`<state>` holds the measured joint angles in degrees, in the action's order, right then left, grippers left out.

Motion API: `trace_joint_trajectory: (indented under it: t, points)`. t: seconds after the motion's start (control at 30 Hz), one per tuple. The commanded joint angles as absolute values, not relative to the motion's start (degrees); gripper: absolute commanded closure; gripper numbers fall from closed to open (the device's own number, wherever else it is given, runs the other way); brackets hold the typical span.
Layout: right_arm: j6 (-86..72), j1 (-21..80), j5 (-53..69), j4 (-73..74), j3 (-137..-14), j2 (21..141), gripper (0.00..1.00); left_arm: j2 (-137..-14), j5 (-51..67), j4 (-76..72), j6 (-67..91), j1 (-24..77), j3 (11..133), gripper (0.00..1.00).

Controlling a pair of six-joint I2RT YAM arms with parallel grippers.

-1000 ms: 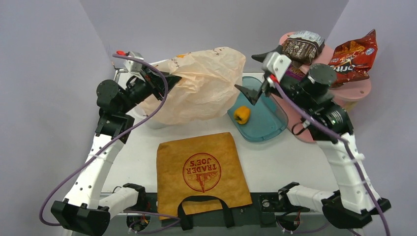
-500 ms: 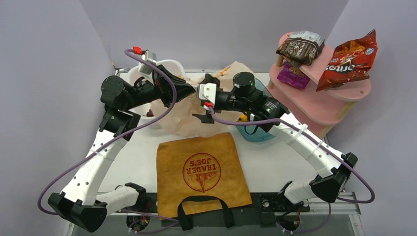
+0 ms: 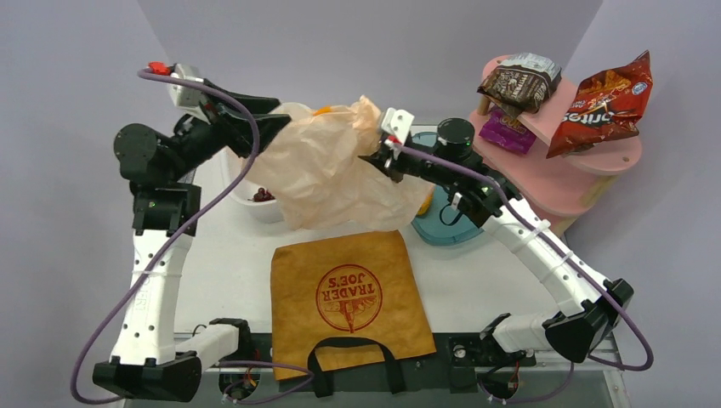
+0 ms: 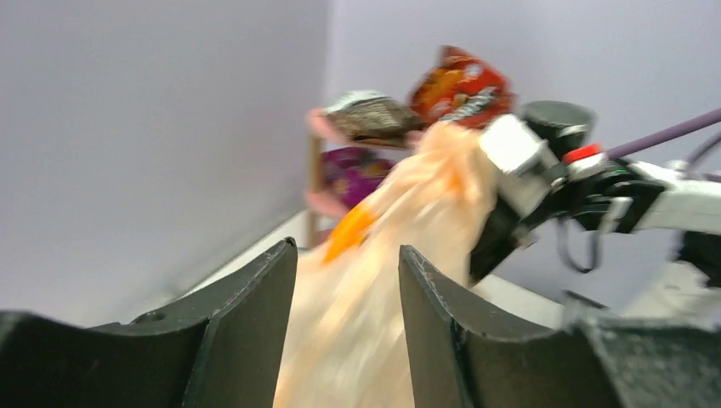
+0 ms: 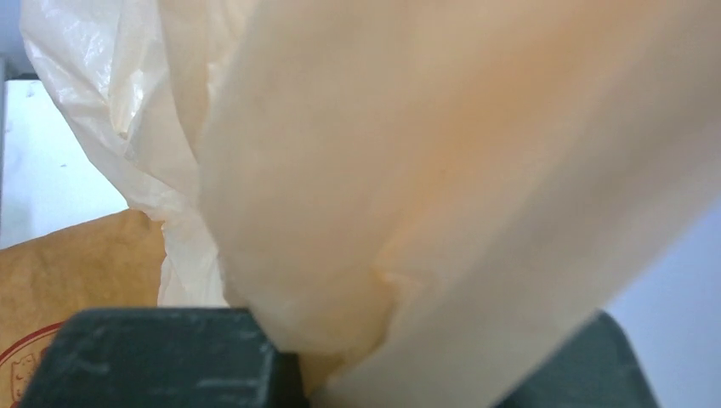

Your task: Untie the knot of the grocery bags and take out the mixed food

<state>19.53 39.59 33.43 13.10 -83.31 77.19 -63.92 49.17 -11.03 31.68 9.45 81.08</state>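
Observation:
The peach plastic bag (image 3: 327, 174) hangs bunched above the table's far middle, blurred in the left wrist view (image 4: 400, 255). My right gripper (image 3: 374, 160) is shut on its right upper edge, and film fills the right wrist view (image 5: 340, 382). My left gripper (image 3: 279, 125) stands open at the bag's left top, with nothing in the gap between its jaws (image 4: 344, 255). The brown Trader Joe's tote (image 3: 349, 289) lies flat in front. A yellow pepper (image 3: 424, 204) peeks out in the teal tub (image 3: 455, 228). Dark grapes (image 3: 263, 195) sit in a white tub. The Doritos bag (image 3: 605, 100) and brown snack bag (image 3: 519, 83) rest on the pink shelf.
The pink two-level shelf (image 3: 587, 161) stands at the back right, with a purple packet (image 3: 508, 133) on its lower level. The white tub (image 3: 259, 208) is half hidden under the bag at the back left. Grey walls close in on both sides and behind.
The right arm swung from above the teal tub down to the bag and shut on it. The left gripper opened from its shut hold and pulled back up to the left.

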Motion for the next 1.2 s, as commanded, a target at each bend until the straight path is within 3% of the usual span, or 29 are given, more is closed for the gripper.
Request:
trace_joint_trajectory:
  t: [0.0, 0.07, 0.17, 0.37, 0.53, 0.73, 1.0, 1.17]
  points:
    - [13.07, 35.26, 35.72, 7.87, -81.52, 72.34, 1.0, -61.11, 51.95, 0.11, 19.65, -0.25, 84.1, 0.54]
    - [11.81, 34.3, 37.34, 7.09, -81.7, 71.91, 1.0, -60.33, 53.54, 6.91, 12.85, -1.58, 83.03, 0.53]
    - [7.33, 34.18, 40.26, 3.08, -82.23, 71.96, 1.0, -59.7, 55.84, 3.12, 10.57, -1.0, 76.33, 0.53]
    - [-3.62, 36.32, 41.09, -7.0, -83.33, 74.95, 1.0, -64.51, 54.88, -1.35, 8.46, 12.54, 74.5, 0.53]
    - [-18.73, 37.48, 41.36, -16.27, -85.14, 78.98, 1.0, -63.86, 49.5, -15.41, 13.61, 22.91, 69.59, 0.52]
    - [-36.36, 37.44, 45.62, -27.52, -84.7, 82.43, 1.0, -62.47, 39.22, -23.03, 14.09, 25.43, 66.93, 0.52]
    - [-44.59, 36.23, 48.56, -31.79, -84.17, 84.04, 1.0, -62.81, 25.38, -9.4, 7.49, 27.57, 71.96, 0.52]
    - [-45.24, 36.14, 49.85, -31.26, -84.79, 84.34, 1.0, -62.12, 22.34, -6.61, 6.8, 28.52, 72.58, 0.28]
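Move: About 13 cm to the right of the left hand and 14 cm below it, level in reach, is the middle of the plastic grocery bag, held by the right hand; that middle lies some 6 cm left of the right hand and 3 cm lower, level in reach. The white bin stands about 27 cm ahead of the left hand, 10 cm left and 47 cm down; the Trader Joe's bag lies 15 cm back, 14 cm right and 53 cm down. Swinging first about 5 cm left, clear of the plastic grocery bag, the left hand then sweeps right some 12 cm and down, rises a few centimetres, and ends at the plastic bag's left side, its half-open fingers spreading wider. The right hand keeps its pinch, lifts the bag about 8 cm, easing right and then back left, tips its fingers up and rolls some 35 degrees. ##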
